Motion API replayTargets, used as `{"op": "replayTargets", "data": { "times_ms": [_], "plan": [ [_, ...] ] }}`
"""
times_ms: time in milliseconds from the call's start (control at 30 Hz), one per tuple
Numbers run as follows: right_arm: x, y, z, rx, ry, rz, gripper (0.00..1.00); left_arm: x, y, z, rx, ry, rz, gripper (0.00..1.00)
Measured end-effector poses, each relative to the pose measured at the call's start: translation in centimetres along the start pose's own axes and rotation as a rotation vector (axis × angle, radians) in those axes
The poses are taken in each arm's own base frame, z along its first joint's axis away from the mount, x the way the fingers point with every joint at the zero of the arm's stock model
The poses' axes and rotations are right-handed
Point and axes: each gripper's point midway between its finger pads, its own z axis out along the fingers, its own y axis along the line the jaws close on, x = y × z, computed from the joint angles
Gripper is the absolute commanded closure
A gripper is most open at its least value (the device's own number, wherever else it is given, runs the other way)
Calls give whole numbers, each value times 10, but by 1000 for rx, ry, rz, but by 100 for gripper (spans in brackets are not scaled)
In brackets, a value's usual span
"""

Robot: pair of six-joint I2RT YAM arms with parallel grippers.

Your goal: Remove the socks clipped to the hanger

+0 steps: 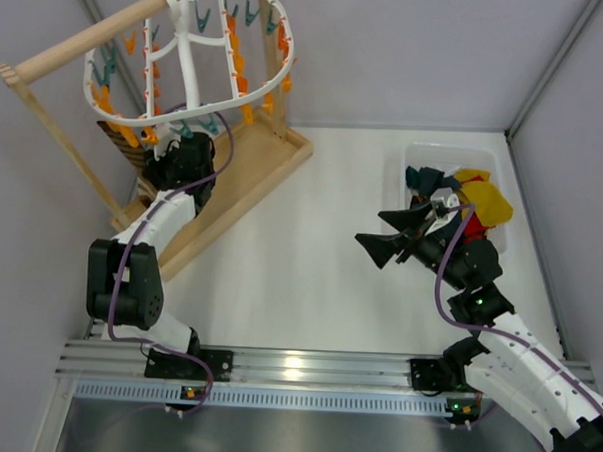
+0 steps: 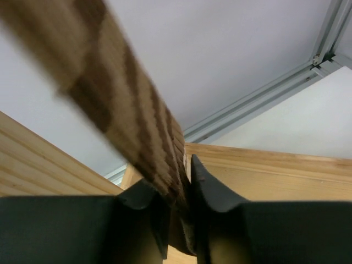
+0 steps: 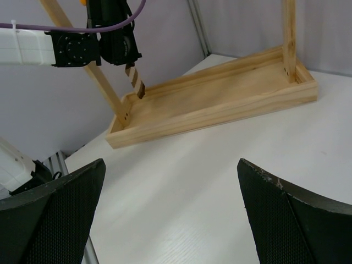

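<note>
The white oval hanger (image 1: pixel 192 69) with orange and teal clips hangs from a wooden rod at the back left. A brown-and-cream striped sock (image 2: pixel 110 93) hangs from its left rim (image 1: pixel 120 138). My left gripper (image 2: pixel 179 203) is shut on the sock's lower end, just under the hanger (image 1: pixel 174 158). In the right wrist view the sock (image 3: pixel 135 80) sticks out below those fingers. My right gripper (image 1: pixel 376 232) hovers open over the table at mid right, nothing between its fingers (image 3: pixel 170 165). Yellow, red and dark teal socks (image 1: pixel 483 199) lie in a bin.
The wooden stand's tray base (image 1: pixel 254 174) and slanted rod (image 1: pixel 89 42) surround my left arm. A clear plastic bin (image 1: pixel 455 153) sits at the back right beside my right arm. Grey walls close the table on three sides.
</note>
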Motion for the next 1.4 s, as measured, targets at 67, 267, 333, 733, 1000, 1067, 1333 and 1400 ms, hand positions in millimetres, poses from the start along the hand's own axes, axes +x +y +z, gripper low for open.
{"op": "replayTargets", "data": {
  "times_ms": [67, 267, 333, 733, 1000, 1067, 1333, 1400],
  "plan": [
    [0, 1, 0, -4, 0, 3, 1, 4, -1, -2, 9, 3, 0, 95],
    [1, 2, 1, -13, 3, 15, 0, 11, -12, -29, 82, -3, -18, 100],
    [0, 3, 1, -17, 1, 17, 1, 11, -17, -43, 123, -9, -33, 100],
    [-13, 17, -8, -49, -33, 13, 1, -16, -24, -138, 338, -84, -84, 100],
    [-35, 33, -12, -76, -39, 27, 0, -25, -16, -202, 449, -142, -58, 100],
    [-45, 39, -16, -81, -48, 21, 1, -23, -17, -218, 481, -156, -28, 100],
    [-86, 65, -30, -114, -90, -8, 0, -7, -33, -240, 503, -195, 108, 100],
    [-92, 69, -31, -119, -83, -7, 0, -5, -39, -244, 506, -201, 135, 100]
  ]
}}
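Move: The striped brown sock already hangs between the left hand's half-closed fingers. Its middle is about 3 cm to the left and 4 cm above, roughly level fore and aft. The orange clips at its top sit some 13 cm above the hand and 4 cm left, level fore and aft. The wooden tray lies about 12 cm ahead, 15 cm right and 22 cm below. From the right hand, the sock is about 16 cm ahead and 54 cm left, a touch lower. Pinching the striped sock fully shut near its lower part, the left hand keeps hold and drags it quickly to the right by about 24 cm, drawing back some 7 cm and rising slightly on the way, while the wrist swings about 30 degrees clockwise. The empty right hand, wide open, lifts about 10 cm and backs off roughly half as far. ##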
